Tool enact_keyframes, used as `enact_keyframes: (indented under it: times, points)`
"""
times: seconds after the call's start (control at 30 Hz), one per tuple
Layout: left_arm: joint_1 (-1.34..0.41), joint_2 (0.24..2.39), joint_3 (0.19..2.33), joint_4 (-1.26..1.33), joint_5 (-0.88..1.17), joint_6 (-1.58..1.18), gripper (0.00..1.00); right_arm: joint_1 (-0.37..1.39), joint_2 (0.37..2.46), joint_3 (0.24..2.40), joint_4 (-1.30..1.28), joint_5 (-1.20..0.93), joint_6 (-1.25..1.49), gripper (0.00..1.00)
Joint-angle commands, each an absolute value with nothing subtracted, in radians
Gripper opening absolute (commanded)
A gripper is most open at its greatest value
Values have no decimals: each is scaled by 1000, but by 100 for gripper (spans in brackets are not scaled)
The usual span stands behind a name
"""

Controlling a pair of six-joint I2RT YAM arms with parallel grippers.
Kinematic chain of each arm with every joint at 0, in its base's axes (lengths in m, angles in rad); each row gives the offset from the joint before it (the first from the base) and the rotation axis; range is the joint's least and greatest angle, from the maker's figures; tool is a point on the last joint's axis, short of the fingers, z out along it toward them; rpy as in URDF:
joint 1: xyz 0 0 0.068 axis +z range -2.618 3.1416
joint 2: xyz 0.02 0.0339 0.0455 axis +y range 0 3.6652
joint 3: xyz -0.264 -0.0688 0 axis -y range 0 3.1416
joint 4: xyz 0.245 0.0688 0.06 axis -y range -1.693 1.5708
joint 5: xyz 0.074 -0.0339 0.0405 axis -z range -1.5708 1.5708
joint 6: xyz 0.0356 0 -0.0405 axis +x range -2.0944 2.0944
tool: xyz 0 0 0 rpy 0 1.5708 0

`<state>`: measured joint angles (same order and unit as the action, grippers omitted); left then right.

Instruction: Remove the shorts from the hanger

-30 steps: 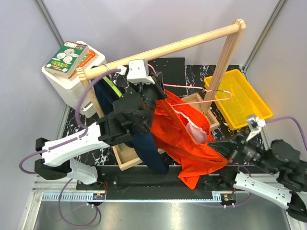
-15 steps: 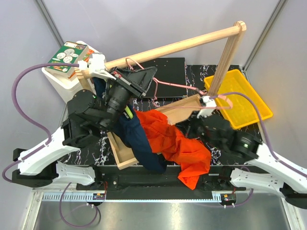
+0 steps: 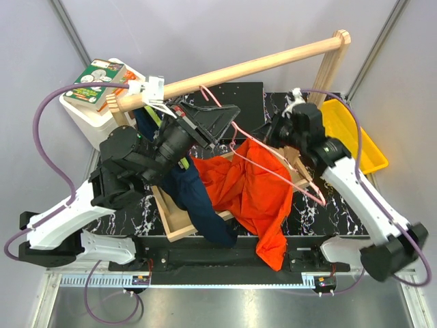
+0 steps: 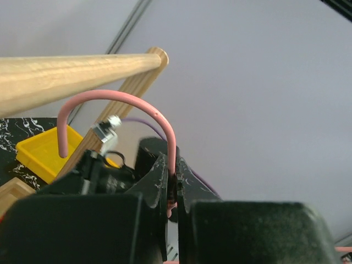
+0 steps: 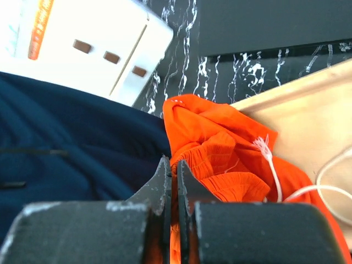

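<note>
The orange shorts (image 3: 249, 191) hang bunched from my right gripper, below an empty pink wire hanger (image 3: 290, 178) and above the wooden tray. The navy shorts (image 3: 198, 201) droop to their left, with a yellow-green strip near the top. My left gripper (image 3: 229, 123) is shut on the stem of the hanger just under its hook (image 4: 118, 99); the left wrist view shows my left gripper (image 4: 171, 165) pinching the wire. My right gripper (image 3: 268, 140) reaches in from the right and is shut on the orange shorts' ribbed waistband (image 5: 220, 159). The right wrist view shows my right gripper (image 5: 174, 165) beside the navy shorts (image 5: 71, 137).
A wooden rail (image 3: 259, 65) on posts crosses the back, just above the hook. A white box (image 3: 95, 113) with a book on it stands back left. A yellow bin (image 3: 358, 147) is at the right, a wooden tray (image 3: 171, 219) under the cloth.
My right arm has swung from the front right toward the back over the tray, carrying the orange shorts' waistband. The hanger has tilted, hook up by the rail. The left arm moved up and sideways a little.
</note>
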<state>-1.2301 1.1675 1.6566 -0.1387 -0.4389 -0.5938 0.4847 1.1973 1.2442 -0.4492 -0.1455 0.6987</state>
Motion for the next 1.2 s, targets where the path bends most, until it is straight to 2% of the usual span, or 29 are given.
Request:
enact_keyframes:
  times: [0.0,0.23,0.27,0.3,0.33,0.43,0.47,0.87,1.17]
  points:
    - [-1227,1189,1697,-149,-334,-514,0,446,1357,1334,-413,-324,609,0]
    - [-1227,1169,1660,-186,-298,-445,0,408,1551,1429,-431,-262,511,1]
    - [-1227,1164,1640,-183,-299,-445,0,405,1592,1445,-451,-252,493,6]
    - [-1227,1164,1634,-187,-299,-442,0,400,1607,1456,-501,-226,485,15]
    - [-1227,1166,1632,-193,-302,-439,0,397,1624,1466,-527,-216,479,50]
    - [-1227,1177,1652,-242,-319,-434,0,393,1648,1454,-613,-181,446,93]
    - [-1227,1175,1655,-256,-324,-436,0,393,1626,1433,-620,-172,460,99]
    - [-1227,1127,1583,-252,-305,-448,0,469,1395,1065,-586,-54,427,100]
    - [-1227,1132,1589,-258,-265,-472,0,632,1449,951,-402,18,388,100]
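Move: The right hand still pinches an edge of the orange shorts; their bulk sags about 9 cm back and some 18 cm below it. The wooden tray it is taking them to is centred roughly 4 cm back, 6 cm left and 27 cm below, with the navy shorts hanging some 17 cm left, 8 cm back and 12 cm lower. From the left hand, which holds the empty hanger's hook, the orange shorts lie about 5 cm ahead, 4 cm right and 45 cm down. Still pinching the shorts, the right hand swings forward about 7 cm and down towards the far part of the tray, its fingers opening wide on the way and letting go of the cloth. Open, it then turns back some 11 cm and a little right while sinking about 10 cm more over the waistband, tipping to point more steeply down. The left hand keeps its grip on the hook and sinks about 7 cm, rolling its left side up. ##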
